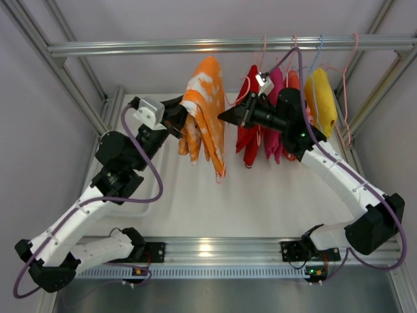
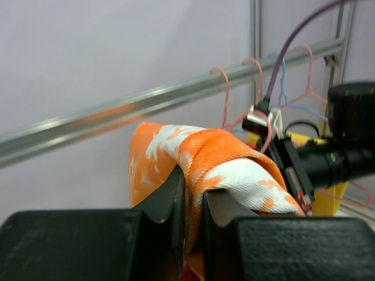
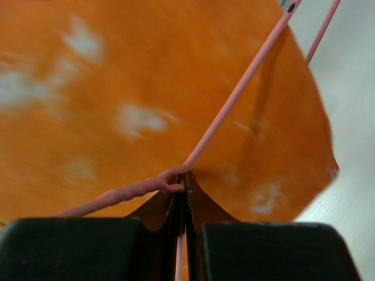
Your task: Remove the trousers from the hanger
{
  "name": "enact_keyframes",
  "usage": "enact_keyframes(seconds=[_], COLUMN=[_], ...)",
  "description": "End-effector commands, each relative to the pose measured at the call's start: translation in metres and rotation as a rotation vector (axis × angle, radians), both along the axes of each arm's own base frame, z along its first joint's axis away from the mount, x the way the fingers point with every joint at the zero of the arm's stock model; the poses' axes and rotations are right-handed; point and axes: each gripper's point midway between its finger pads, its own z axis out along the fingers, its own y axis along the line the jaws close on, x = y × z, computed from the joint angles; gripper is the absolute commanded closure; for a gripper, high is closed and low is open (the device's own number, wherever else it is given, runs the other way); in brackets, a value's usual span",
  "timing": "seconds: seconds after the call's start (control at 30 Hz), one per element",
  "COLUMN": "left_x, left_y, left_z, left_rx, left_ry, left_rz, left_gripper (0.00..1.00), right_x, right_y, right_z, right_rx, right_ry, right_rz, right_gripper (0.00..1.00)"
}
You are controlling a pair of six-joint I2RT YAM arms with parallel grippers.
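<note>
The orange trousers [image 1: 203, 111] with white blotches hang draped below the rail, left of the other garments. My left gripper [image 1: 184, 125] is shut on a fold of them; the left wrist view shows the cloth [image 2: 222, 155] pinched between the jaws of the left gripper [image 2: 192, 193]. My right gripper [image 1: 223, 116] reaches in from the right and is shut on the pale pink wire hanger [image 1: 240, 99]. In the right wrist view the right gripper [image 3: 184, 184] clamps the hanger [image 3: 234, 105] at its bend, with the trousers [image 3: 117, 88] filling the background. The hanger's hook is hard to tell apart from its neighbours.
A metal rail [image 1: 163, 47] crosses the back. A red garment [image 1: 249, 134], a magenta one [image 1: 273, 127] and a yellow one [image 1: 322, 98] hang right of the trousers behind my right arm. A blue hanger [image 1: 317, 55] and more pink hooks sit on the rail. Frame posts stand at both sides.
</note>
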Motion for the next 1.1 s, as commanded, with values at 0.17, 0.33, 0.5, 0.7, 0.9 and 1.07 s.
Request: enact_keyframes(seconds=[0.17,0.33,0.5,0.7,0.9,1.07], left_x=[-0.066,-0.079,-0.079,-0.089,-0.097,-0.114], left_y=[0.083,0.113,0.154,0.209,0.253,0.288], left_z=[0.158,0.171,0.150,0.111,0.055,0.018], left_rx=[-0.274,-0.243,-0.162,-0.048,0.117,0.235], left_ry=[-0.357,-0.388,-0.338,-0.299,-0.175,-0.090], left_rz=[0.098,0.200,0.386,0.627,0.817,0.958], left_gripper=[1.00,1.00,1.00,1.00,1.00,1.00], right_x=[-0.005,-0.011,-0.017,-0.022,-0.025,-0.022], right_y=[-0.009,-0.013,-0.016,-0.020,-0.024,-0.025], right_z=[0.017,0.020,0.030,0.034,0.031,0.033], right_rx=[0.002,-0.012,-0.020,-0.050,-0.099,-0.130], right_ry=[-0.115,-0.126,-0.165,-0.204,-0.233,-0.251], right_rz=[-0.014,-0.011,-0.006,-0.006,-0.006,-0.006], right_gripper=[1.00,1.00,1.00,1.00,1.00,1.00])
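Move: The left hand already grips the orange trousers; the white basket it swings towards stands about 27 cm to its left, roughly 1 cm farther out and some 46 cm below. The pink hanger, held by the right hand, is around 8 cm to the left hand's right, 5 cm farther out and 13 cm lower; the red trousers hang 17 cm right, 8 cm out and 16 cm lower. From the right hand the basket lies about 35 cm left, 3 cm back and 33 cm below. Keeping its pinch on the orange trousers, the left hand first pulls them up by about 12 cm while easing left and back, away from the pink hanger, then sweeps on left and sinks to nearly its starting height, ending some 26 cm left and 10 cm back, towards the basket, with the wrist swung about 50 degrees counter-clockwise. The right hand keeps the hanger shut between its fingertips and stays within a couple of centimetres of its place, tilting only slightly. ##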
